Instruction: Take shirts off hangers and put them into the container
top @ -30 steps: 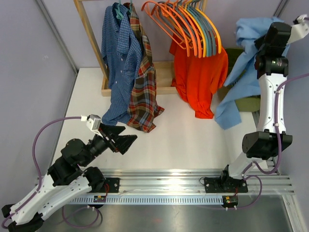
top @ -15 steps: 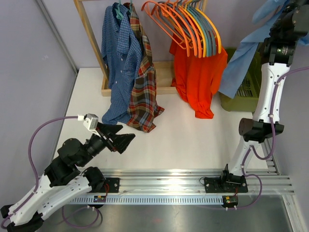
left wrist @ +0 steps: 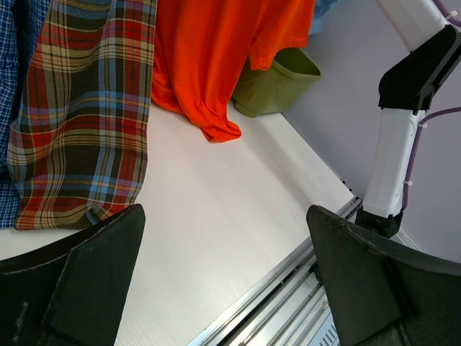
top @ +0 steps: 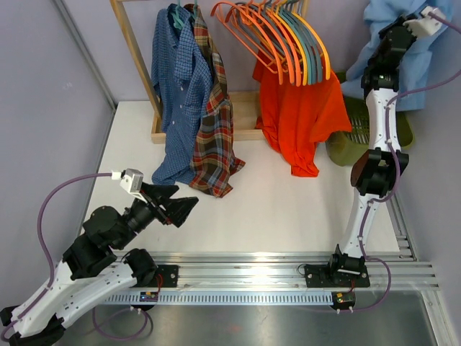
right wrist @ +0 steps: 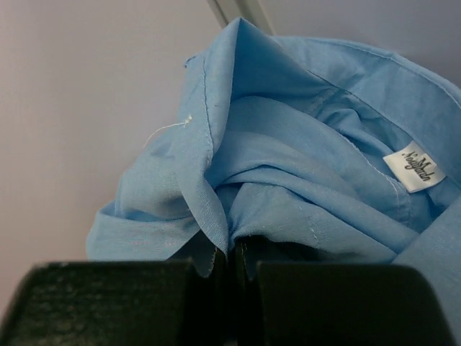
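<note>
My right gripper (right wrist: 234, 263) is shut on a fold of the light blue shirt (right wrist: 302, 173). It holds that shirt (top: 407, 58) high at the back right, above the olive-green container (top: 338, 151). An orange-red shirt (top: 299, 115) hangs under the bunch of orange, teal and yellow hangers (top: 288, 36). To their left hang the dark blue check shirt (top: 176, 86) and the plaid shirt (top: 212, 137). My left gripper (top: 184, 209) is open and empty, well above the table near the front left. Its view shows the plaid shirt (left wrist: 79, 108), the orange-red shirt (left wrist: 209, 58) and the container (left wrist: 277, 83).
A light wooden rack post (top: 137, 58) and its flat base (top: 245, 108) stand at the back of the white table. An aluminium rail (top: 288, 274) carrying both arm bases runs along the front edge. Grey walls close in on both sides.
My right arm has swung the light blue shirt back and down towards the container. The left arm has shifted only slightly.
</note>
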{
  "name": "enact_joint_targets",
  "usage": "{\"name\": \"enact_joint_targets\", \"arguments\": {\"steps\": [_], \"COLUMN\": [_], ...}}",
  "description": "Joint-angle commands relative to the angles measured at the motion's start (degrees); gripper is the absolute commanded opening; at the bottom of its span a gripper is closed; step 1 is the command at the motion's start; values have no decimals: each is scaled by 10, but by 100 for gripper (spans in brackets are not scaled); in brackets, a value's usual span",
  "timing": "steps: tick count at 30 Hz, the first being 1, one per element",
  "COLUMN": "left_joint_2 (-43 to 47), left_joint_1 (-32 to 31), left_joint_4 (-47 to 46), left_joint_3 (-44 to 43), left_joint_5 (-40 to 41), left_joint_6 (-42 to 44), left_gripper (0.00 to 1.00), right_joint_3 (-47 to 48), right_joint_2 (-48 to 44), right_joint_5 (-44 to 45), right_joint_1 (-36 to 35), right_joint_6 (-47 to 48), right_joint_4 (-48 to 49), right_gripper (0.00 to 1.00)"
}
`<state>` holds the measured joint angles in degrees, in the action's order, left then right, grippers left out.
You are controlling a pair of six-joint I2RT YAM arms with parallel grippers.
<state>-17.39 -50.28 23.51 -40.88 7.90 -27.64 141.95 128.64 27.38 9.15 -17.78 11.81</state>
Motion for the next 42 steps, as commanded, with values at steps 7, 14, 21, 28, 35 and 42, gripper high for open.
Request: {"name": "enact_joint_targets", "arguments": {"steps": [7, 14, 21, 28, 35, 42], "left_joint_2": [-1, 19, 60, 75, 89, 100], "left_joint_1": [-1, -1, -1, -1, -1, -1], "left_joint_4": [-35, -22, -4, 12, 21, 15], "left_joint_3": [8, 12, 19, 10, 10, 19], "left_joint_5": [1, -10, 0, 12, 17, 14], "left_joint_6": [3, -17, -21, -8, -3, -7], "left_gripper": [99, 99, 99, 99, 99, 99], "right_joint_3": [-167, -111, -256, -448, -562, -483], "right_joint_2": [13, 48, -186, -467, -656, -602], "right_joint_5": [5, -49, -19, 38, -229, -450], "right_joint_1": [3, 2, 1, -48, -107, -295], "right_joint_6": [-164, -141, -108, -55, -13, 89], "right_joint_4": [-320, -472, -361, -252, -203, -354], "right_gripper": [0, 87, 93, 98, 97, 97]}}
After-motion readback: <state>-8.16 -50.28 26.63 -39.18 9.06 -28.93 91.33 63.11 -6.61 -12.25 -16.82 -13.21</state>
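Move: The right gripper holds the light blue shirt high over the container, whose middle is about 40 cm below it, 4 cm back and 1 cm to its left. The red shirt hangs some 27 cm to this hand's left, 6 cm back and 25 cm lower; the hangers are about 35 cm left, 6 cm back, at its height. From the left gripper the container lies roughly 43 cm ahead, 60 cm right, 21 cm below. Plunge the right gripper about 36 cm down into the container, tipping the fingers steeply down, and open wide near the bottom to let go of the blue shirt. Then climb out quickly, pull back some 30 cm and swing left past the container towards the hangers, levelling the fingers and turning counter-clockwise. Let the empty left gripper ease about 3 cm left and back. ##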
